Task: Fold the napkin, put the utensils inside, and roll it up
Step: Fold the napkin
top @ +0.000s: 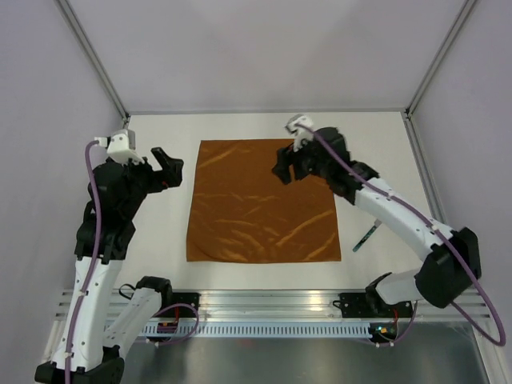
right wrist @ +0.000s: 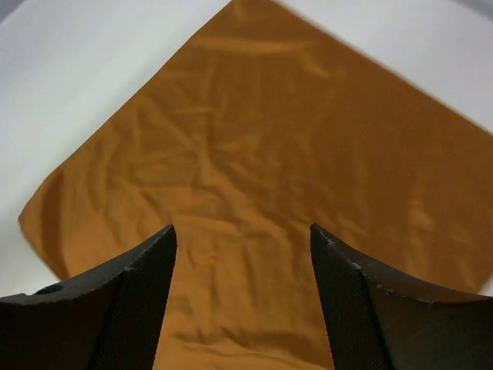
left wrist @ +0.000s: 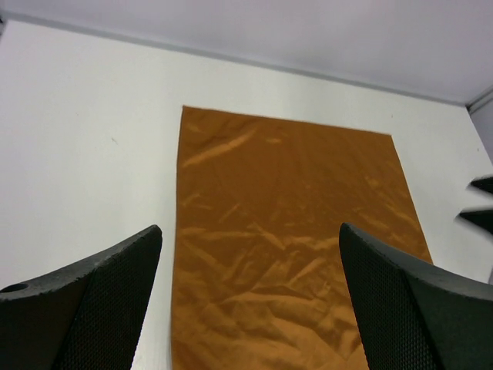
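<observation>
The rust-orange napkin (top: 262, 202) lies spread flat and wrinkled in the middle of the white table. It also covers the middle of the left wrist view (left wrist: 285, 231) and most of the right wrist view (right wrist: 269, 169). A teal-handled knife (top: 365, 237) lies on the table right of the napkin, partly under my right arm. My left gripper (top: 166, 164) hovers open just left of the napkin's far left corner, nothing between its fingers (left wrist: 92, 301). Over the napkin's far right corner my right gripper (top: 285, 166) stands open and empty, its fingers (right wrist: 362, 301) above the cloth.
Grey enclosure walls with metal corner posts (top: 92, 56) surround the white table (top: 160, 232). A slotted metal rail (top: 264, 308) runs along the near edge by the arm bases.
</observation>
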Motion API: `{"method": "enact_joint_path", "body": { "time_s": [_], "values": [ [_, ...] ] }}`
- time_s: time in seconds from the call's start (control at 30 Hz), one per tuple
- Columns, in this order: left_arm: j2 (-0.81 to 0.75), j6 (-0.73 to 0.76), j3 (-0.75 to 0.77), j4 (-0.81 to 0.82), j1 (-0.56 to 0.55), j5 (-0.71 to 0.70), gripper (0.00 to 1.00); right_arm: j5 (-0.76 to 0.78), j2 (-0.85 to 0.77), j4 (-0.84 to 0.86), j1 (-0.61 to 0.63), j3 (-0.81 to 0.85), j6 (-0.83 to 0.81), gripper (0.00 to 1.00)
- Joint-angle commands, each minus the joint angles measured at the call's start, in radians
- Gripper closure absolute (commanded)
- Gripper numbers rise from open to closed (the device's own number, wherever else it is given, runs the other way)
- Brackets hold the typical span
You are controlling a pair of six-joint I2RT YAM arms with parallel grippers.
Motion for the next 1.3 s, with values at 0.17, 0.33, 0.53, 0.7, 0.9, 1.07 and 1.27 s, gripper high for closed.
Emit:
{"method": "enact_joint_path", "body": {
  "time_s": [0.17,0.33,0.53,0.7,0.9,1.07,1.27],
  "values": [
    [0.112,0.047,0.254,-0.01,0.003,-0.176,0.0,0.208,0.3,0.048,0.403,0.118,-0.119,0.43],
    [0.194,-0.012,0.395,-0.036,0.003,-0.143,0.0,0.257,0.446,0.06,0.588,0.215,-0.154,0.51],
    [0.234,-0.032,0.475,-0.059,0.003,-0.103,0.0,0.276,0.612,0.076,0.727,0.327,-0.164,0.55],
    [0.233,-0.023,0.478,-0.087,0.004,-0.115,0.0,0.294,0.736,0.083,0.793,0.409,-0.176,0.58],
    [0.231,-0.004,0.496,-0.121,0.003,-0.135,0.0,0.317,0.822,0.074,0.838,0.47,-0.196,0.58],
    [0.228,0.002,0.495,-0.138,0.003,-0.143,0.0,0.334,0.885,0.065,0.867,0.514,-0.199,0.59],
    [0.227,0.007,0.495,-0.156,0.003,-0.147,0.0,0.333,0.908,0.057,0.873,0.534,-0.184,0.59]
  ]
}}
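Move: The napkin's near-left corner lies about 20 cm back, 34 cm to the left and 24 cm below the right hand. The napkin's middle is roughly 10 cm to this hand's left and 2 cm ahead. The knife lies some 27 cm to the hand's right and 9 cm back, about 25 cm below it. From the left hand, the same corner is about 11 cm back, 5 cm to the right and 31 cm down. Heading for the napkin's near-left corner, the right hand sweeps over the cloth some 33 cm left, 20 cm back and 22 cm down, slowing as it sinks. It turns about 40 degrees counter-clockwise, tips its fingers farther down and narrows them to under half open around the corner; touch can't be made out. The left hand, wide open, rises clear about 11 cm. ##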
